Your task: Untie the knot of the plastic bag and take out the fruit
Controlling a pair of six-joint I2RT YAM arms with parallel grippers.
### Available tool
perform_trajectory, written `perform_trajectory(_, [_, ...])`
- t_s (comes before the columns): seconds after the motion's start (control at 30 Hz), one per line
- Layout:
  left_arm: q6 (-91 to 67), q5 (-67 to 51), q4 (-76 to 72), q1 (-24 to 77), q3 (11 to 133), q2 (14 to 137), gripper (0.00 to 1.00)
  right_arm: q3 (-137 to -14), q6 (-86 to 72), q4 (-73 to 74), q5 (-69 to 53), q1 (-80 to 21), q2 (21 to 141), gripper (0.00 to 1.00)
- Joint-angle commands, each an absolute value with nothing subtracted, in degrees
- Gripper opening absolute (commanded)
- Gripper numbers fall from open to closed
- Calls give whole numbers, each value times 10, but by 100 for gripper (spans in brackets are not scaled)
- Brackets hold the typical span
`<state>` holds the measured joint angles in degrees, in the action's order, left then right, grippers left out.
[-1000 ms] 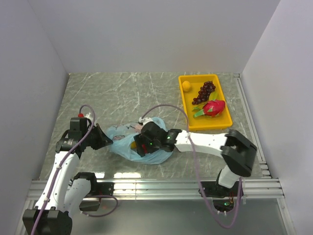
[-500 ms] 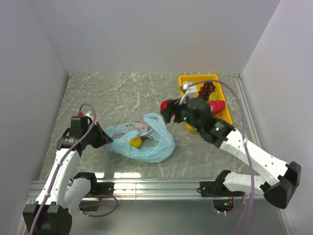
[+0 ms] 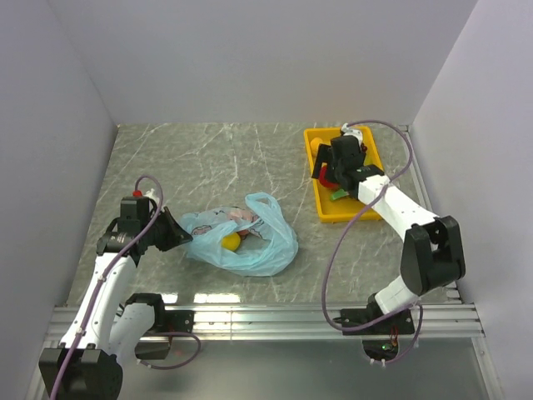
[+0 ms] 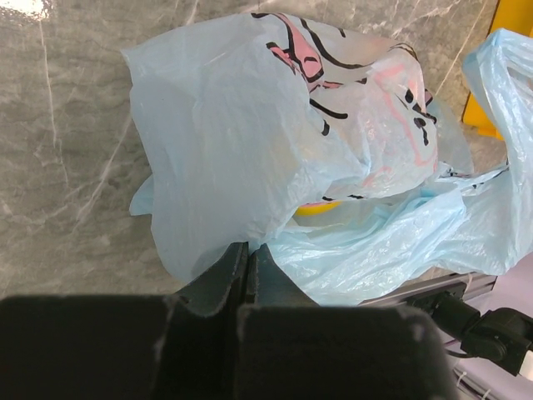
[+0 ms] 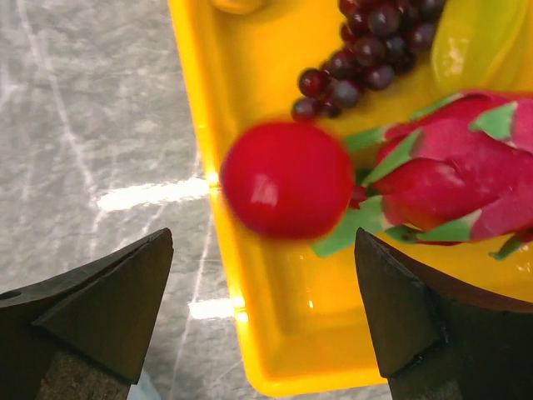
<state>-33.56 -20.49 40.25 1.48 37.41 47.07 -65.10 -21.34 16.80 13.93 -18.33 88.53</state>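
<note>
The light blue plastic bag (image 3: 250,246) lies slack on the table, its mouth gaping, with one handle loop (image 3: 268,204) arching loose. The knot is out of view. A yellow fruit (image 3: 231,242) sits inside the bag and shows as a sliver (image 4: 321,208) under the film. My left gripper (image 3: 172,236) is shut on the plastic bag (image 4: 250,142) at its left edge, its fingertips (image 4: 247,250) pressed together. My right gripper (image 3: 327,169) hangs open over the yellow tray (image 3: 354,215). The red apple (image 5: 287,179), blurred, is free between and below the fingers (image 5: 125,292).
In the tray (image 5: 250,317) lie a dark grape bunch (image 5: 366,50) and a pink dragon fruit (image 5: 450,183). The apple is next to both. White walls close the table on the left, back and right. A metal rail runs along the near edge (image 3: 266,317).
My right arm lifted the red apple out of the bag, carried it back right over the tray and opened wider. The apple has left the jaws. The left arm stayed put.
</note>
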Motion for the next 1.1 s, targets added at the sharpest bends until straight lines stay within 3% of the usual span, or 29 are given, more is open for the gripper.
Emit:
perform_trajectory(0.0, [-330, -205, 389, 15, 380, 460, 1, -694, -199, 150, 130, -191, 852, 96])
perform_trajectory(0.13, [-331, -201, 394, 15, 381, 463, 0, -678, -174, 157, 87, -227, 796, 92])
perform_trajectory(0.23, [-334, -194, 395, 15, 381, 463, 0, -667, -150, 165, 41, -322, 758, 86])
perform_trajectory(0.33, [-337, -189, 396, 15, 381, 469, 1, -661, -138, 170, 15, -432, 740, 76])
perform_trajectory(0.47, [-345, -170, 414, 15, 385, 472, 1, -658, -154, 156, -25, -545, 749, 57])
perform_trajectory(0.57, [-346, -156, 429, 15, 390, 472, 1, -663, -188, 141, -26, -594, 793, 50])
perform_trajectory(0.87, [-349, -132, 452, 15, 400, 454, 1, -668, -294, 88, -2, -617, 925, 42])
perform_trajectory(1.07, [-375, -156, 420, 15, 389, 439, 1, -675, -313, 70, -1, -618, 978, 45])
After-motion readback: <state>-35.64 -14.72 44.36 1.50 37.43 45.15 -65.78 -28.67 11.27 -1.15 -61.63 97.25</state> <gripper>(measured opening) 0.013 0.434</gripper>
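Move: The yellow fruit in the open bag lies about 31 cm left of the right hand, 22 cm back and 9 cm below. On the way, the bag's loose loop stands some 15 cm left and 15 cm back, 8 cm down. The just-released apple is right under the fingers, roughly 6 cm down, with the dragon fruit 10 cm to its right and 4 cm nearer. For the left hand, the yellow fruit is 12 cm to the right, level, 7 cm below. Up about 10 cm off the tray, the right hand swings some 30 cm left and 22 cm back to the bag, then sinks towards the yellow fruit. It turns about 50 degrees counter-clockwise, its fingers tipping steeper and narrowing from wide to under half open. The left hand keeps its pinch on the bag's edge, easing a centimetre or two left. ##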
